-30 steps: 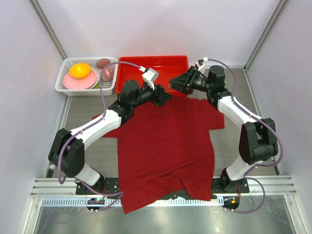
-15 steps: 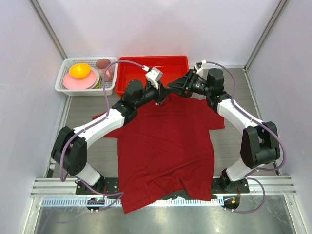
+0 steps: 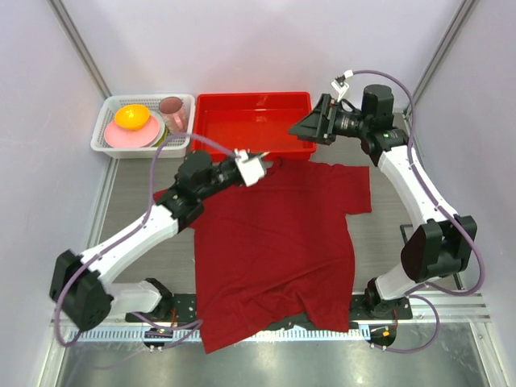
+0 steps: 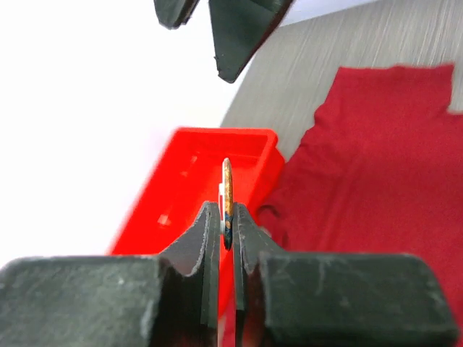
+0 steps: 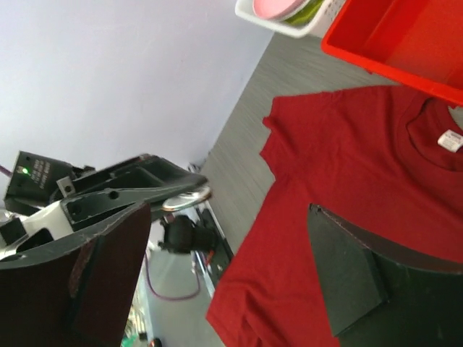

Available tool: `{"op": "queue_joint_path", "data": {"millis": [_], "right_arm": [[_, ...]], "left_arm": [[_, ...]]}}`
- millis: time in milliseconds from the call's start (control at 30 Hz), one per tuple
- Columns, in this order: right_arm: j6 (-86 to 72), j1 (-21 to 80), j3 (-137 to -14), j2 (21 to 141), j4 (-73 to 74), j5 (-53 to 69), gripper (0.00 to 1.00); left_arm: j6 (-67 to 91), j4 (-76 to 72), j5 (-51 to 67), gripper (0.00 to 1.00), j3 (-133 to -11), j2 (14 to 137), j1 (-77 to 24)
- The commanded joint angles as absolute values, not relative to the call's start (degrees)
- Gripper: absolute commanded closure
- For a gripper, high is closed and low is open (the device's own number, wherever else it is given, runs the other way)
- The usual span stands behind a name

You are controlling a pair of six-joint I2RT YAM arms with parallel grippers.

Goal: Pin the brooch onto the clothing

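The brooch shows edge-on as a thin disc, pinched upright between the fingertips of my left gripper. That gripper hovers over the collar end of the clothing, a dark red T-shirt spread flat on the table. The right wrist view shows the brooch as a pale disc in the left gripper's fingers. My right gripper stands open and empty above the red tray's near right corner, apart from the brooch. A white neck label sits inside the collar.
A bright red plastic tray lies just behind the shirt's collar. To its left a white basket holds bowls, one of them yellow, and a cup. Walls close in the back and both sides.
The two grippers met at the collar; the left shut on the brooch and drew back left, while the right opened, let go and pulled away to the right.
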State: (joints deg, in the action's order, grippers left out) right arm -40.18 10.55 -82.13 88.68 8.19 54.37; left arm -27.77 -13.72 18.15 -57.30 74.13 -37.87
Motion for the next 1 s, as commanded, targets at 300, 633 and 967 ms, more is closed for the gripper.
{"op": "queue_joint_path", "data": {"millis": [300,633,967], "right_arm": [[-17.92,14.41,-80.96,84.02,29.64,69.77,0.16],[-36.65,19.95,-71.89,85.78,8.61,73.48,0.36],[-37.35,22.41,-74.62,88.15,8.35,71.37,0.52]], "left_arm": [[-89.81,-21.71,22.50,1.00,-37.27,58.10,-43.33],[-92.99,-26.28,22.06,1.00,-36.21,59.50,-44.03],[-93.34,-26.54,22.24,1.00,-35.95,59.41,-44.12]]}}
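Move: The left gripper holds the brooch edge-on between its tips, facing the right gripper, which waits about 6 cm ahead of it, 10 cm to its right and some 4 cm higher. From the right hand, the brooch is thus about 6 cm back, 10 cm left and 4 cm below. The shirt's collar lies roughly 3 cm ahead of the right hand, 11 cm left and 33 cm below; the red tray's middle is about 16 cm ahead, 13 cm left and 31 cm below. Draw the left gripper back some 6 cm, keeping the brooch pinched and rolling the wrist about 65 degrees clockwise as seen along its fingers, then hold the brooch there. Meanwhile sweep the right gripper back about 11 cm, then also left and down towards the brooch, swinging its fingers counter-clockwise to point left and narrowing them to about half open, without gripping yet. ##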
